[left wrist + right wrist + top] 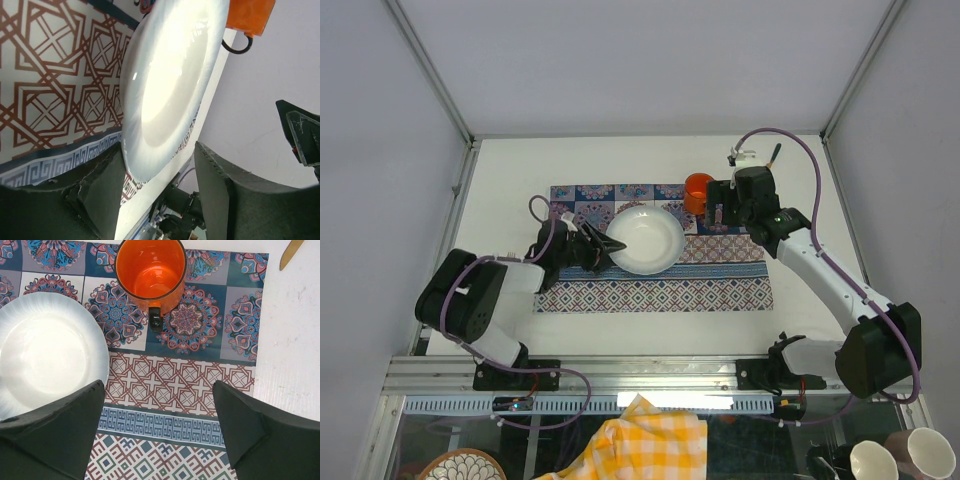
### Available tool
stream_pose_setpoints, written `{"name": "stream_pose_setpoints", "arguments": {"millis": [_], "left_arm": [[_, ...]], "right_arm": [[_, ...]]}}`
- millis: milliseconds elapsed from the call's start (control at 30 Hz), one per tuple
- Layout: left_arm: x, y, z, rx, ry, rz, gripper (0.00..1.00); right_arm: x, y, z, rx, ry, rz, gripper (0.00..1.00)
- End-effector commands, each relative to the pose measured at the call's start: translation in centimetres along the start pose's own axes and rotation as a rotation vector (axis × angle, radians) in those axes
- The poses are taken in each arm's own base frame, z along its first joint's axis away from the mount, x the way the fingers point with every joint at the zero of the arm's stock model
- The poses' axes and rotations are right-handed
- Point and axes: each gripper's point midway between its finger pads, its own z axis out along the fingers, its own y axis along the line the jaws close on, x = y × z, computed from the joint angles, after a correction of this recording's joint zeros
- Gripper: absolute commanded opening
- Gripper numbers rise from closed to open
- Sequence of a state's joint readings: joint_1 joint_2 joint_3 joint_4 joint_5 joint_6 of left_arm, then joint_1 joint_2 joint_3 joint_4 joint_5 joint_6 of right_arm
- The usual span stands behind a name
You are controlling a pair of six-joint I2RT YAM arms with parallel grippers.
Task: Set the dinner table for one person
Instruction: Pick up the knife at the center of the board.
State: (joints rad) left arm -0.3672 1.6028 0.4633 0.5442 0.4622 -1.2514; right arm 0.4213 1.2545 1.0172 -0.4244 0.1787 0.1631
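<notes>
A white plate (pixel 645 238) lies on a patterned placemat (pixel 660 290) on the white dinner table (pixel 520 170). My left gripper (pixel 610 245) is at the plate's left rim. In the left wrist view the plate (pixel 170 85) has its rim between the spread jaws of the left gripper (pixel 159 150), with a clear gap on one side. An orange mug (pixel 699 190) stands upright on the mat's far right corner. My right gripper (pixel 720 213) hovers open just beside it. In the right wrist view the right gripper (pixel 159 385) has only mat between its fingers, below the mug (pixel 150 272) and right of the plate (pixel 45 350).
A wooden utensil tip (pixel 290 252) lies on the bare table (pixel 295 340) beyond the mat's far right corner. Below the front rail are a yellow checked cloth (pixel 640 440), a patterned bowl (pixel 455 465) and two cups (pixel 875 460). Aluminium rails edge the table.
</notes>
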Motion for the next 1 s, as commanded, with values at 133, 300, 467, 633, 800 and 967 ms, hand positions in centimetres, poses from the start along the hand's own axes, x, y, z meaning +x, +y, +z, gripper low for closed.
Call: {"name": "stream_pose_setpoints", "arguments": {"millis": [133,300,467,633,800,967], "left_arm": [[-2.2,-1.5,-1.5,-0.097,-0.125,0.119,0.60],[-2.5,-1.5,-1.6,-0.119,-0.128,0.129,0.59],[-3.5,-1.4,-2.2,-0.186,-0.173,0.149,0.59],[-4.6,0.5,-3.4,-0.335,-0.232,0.152,0.58],[-6.7,1.4,-6.3,-0.502,-0.354,0.191,0.56],[-9.4,0.3,-10.7,-0.637,-0.531,0.252,0.57]], "right_arm": [[-2.3,0.2,-0.5,-0.004,-0.063,0.009,0.92],[-2.4,0.0,-0.7,0.003,-0.068,0.013,0.92],[-2.6,-0.4,-1.1,0.022,-0.078,0.008,0.92],[-2.7,-0.6,-1.2,0.034,-0.080,0.008,0.93],[-2.6,-1.5,-1.5,0.081,-0.082,0.014,0.93],[-2.8,-4.3,-2.1,0.227,-0.112,0.053,0.99]]}}
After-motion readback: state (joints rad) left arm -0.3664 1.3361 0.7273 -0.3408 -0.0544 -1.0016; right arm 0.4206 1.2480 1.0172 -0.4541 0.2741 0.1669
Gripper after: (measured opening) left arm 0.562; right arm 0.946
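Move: The knife lies partly hidden behind the right gripper, about 15 cm ahead of the right hand, 12 cm to its right and 16 cm below. The mug stands some 8 cm ahead, 5 cm left and 12 cm below that hand. From the left hand, the plate's middle is about 9 cm right, 2 cm ahead and 2 cm below; the knife is some 40 cm right, 20 cm ahead and 3 cm below. Left hand backs about 9 cm left off the plate, fingers tipping down; right hand edges right towards knife. ##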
